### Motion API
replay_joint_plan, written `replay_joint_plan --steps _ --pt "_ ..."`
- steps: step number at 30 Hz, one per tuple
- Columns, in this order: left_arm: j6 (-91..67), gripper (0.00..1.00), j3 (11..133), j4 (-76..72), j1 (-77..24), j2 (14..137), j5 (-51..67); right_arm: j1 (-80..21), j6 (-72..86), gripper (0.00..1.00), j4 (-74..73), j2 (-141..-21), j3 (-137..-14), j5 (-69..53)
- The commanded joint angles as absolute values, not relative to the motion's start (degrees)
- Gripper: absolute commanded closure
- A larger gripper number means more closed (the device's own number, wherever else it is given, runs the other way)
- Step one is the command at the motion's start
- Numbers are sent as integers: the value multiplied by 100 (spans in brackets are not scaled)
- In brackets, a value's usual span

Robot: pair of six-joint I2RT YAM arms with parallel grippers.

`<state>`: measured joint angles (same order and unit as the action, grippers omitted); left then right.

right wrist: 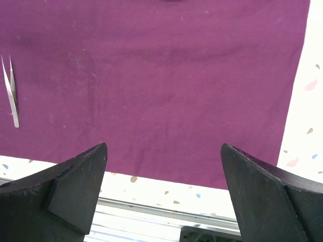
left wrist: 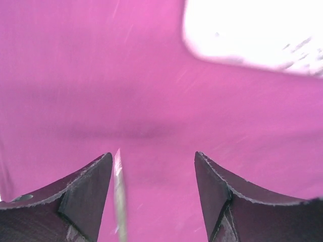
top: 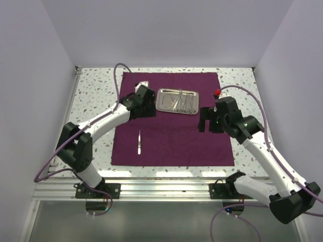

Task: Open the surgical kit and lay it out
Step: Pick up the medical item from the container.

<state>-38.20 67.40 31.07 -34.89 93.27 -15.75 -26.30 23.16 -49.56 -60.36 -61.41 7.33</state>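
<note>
The surgical kit's dark purple cloth wrap (top: 171, 146) lies spread flat on the table. A shiny steel tray (top: 162, 101) sits on its far half with several thin silver instruments (top: 184, 103) inside. One pair of tweezers (top: 139, 142) lies alone on the cloth's near left, also visible as the tweezers (right wrist: 11, 93) in the right wrist view. My left gripper (left wrist: 154, 156) hovers low over the cloth just left of the tray (left wrist: 242, 30), jaws apart; a thin blurred silver instrument (left wrist: 119, 196) stands beside its left finger, not clamped. My right gripper (right wrist: 164, 146) is open over the cloth, right of the tray, holding nothing.
Speckled white tabletop (top: 96, 91) borders the cloth on all sides. An aluminium rail (top: 161, 189) runs along the near edge where both arm bases are bolted. White walls close in the left, right and back.
</note>
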Motion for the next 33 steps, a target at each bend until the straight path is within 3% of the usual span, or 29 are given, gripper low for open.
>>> replay_joint_plan --steps 1,10,13,22,28,31,32,33 --pt "-3086 30 7934 3032 -3489 9849 -1714 -2637 2382 2 -5062 -5810 -6179 923" --pt "-2198 36 11763 2918 -3445 12836 -556 -2628 2522 2 -5379 -5634 -6346 1221" --pt "-2022 37 12539 2681 -3437 13541 -99 -2628 2592 2 -5554 -5581 -6372 1362" --pt "-2101 41 12946 2031 -3340 14475 693 -2628 2690 2 -5801 -5634 -6267 1512" --pt "-2066 44 12885 1907 -3375 14713 528 -2637 2382 2 -5748 -6152 -6504 1626" --pt "-1987 55 12876 1968 -3375 14801 457 -2628 2312 2 -5643 -6380 -6644 1644" --pt "-1952 65 12859 1986 -3375 14827 431 -2637 2303 2 -5625 -6433 -6697 1652" --pt "-1916 70 12841 2030 -3375 14836 413 -2628 2294 2 -5564 -6486 -6706 1652"
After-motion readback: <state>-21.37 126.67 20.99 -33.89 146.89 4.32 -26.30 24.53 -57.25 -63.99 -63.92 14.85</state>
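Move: The next medical item, the tweezers in the middle of the container tray, lies about 18 cm ahead of the left hand, 18 cm to its right and 7 cm below it. The straight forceps lie right beside them, 2 cm farther right and 2 cm farther out; the nearest scissors are some 5 cm right of the tweezers. The tweezers already laid out are 7 cm behind the left hand and 3 cm to its left. From the right hand the target is roughly 26 cm ahead, 15 cm left and 17 cm below. The left hand leaves the laid-out tweezers and swings forward and to the right, some 19 cm and 18 cm, lifting about 7 cm at first and then sinking well below its starting height into the tray, while the wrist turns roughly 25 degrees clockwise. Its fingers narrow slightly on the way and, once down, draw in plainly from both sides of the middle tweezers to about half their starting gap, as the empty right hand, still wide open, shifts about 3 cm to its right. ##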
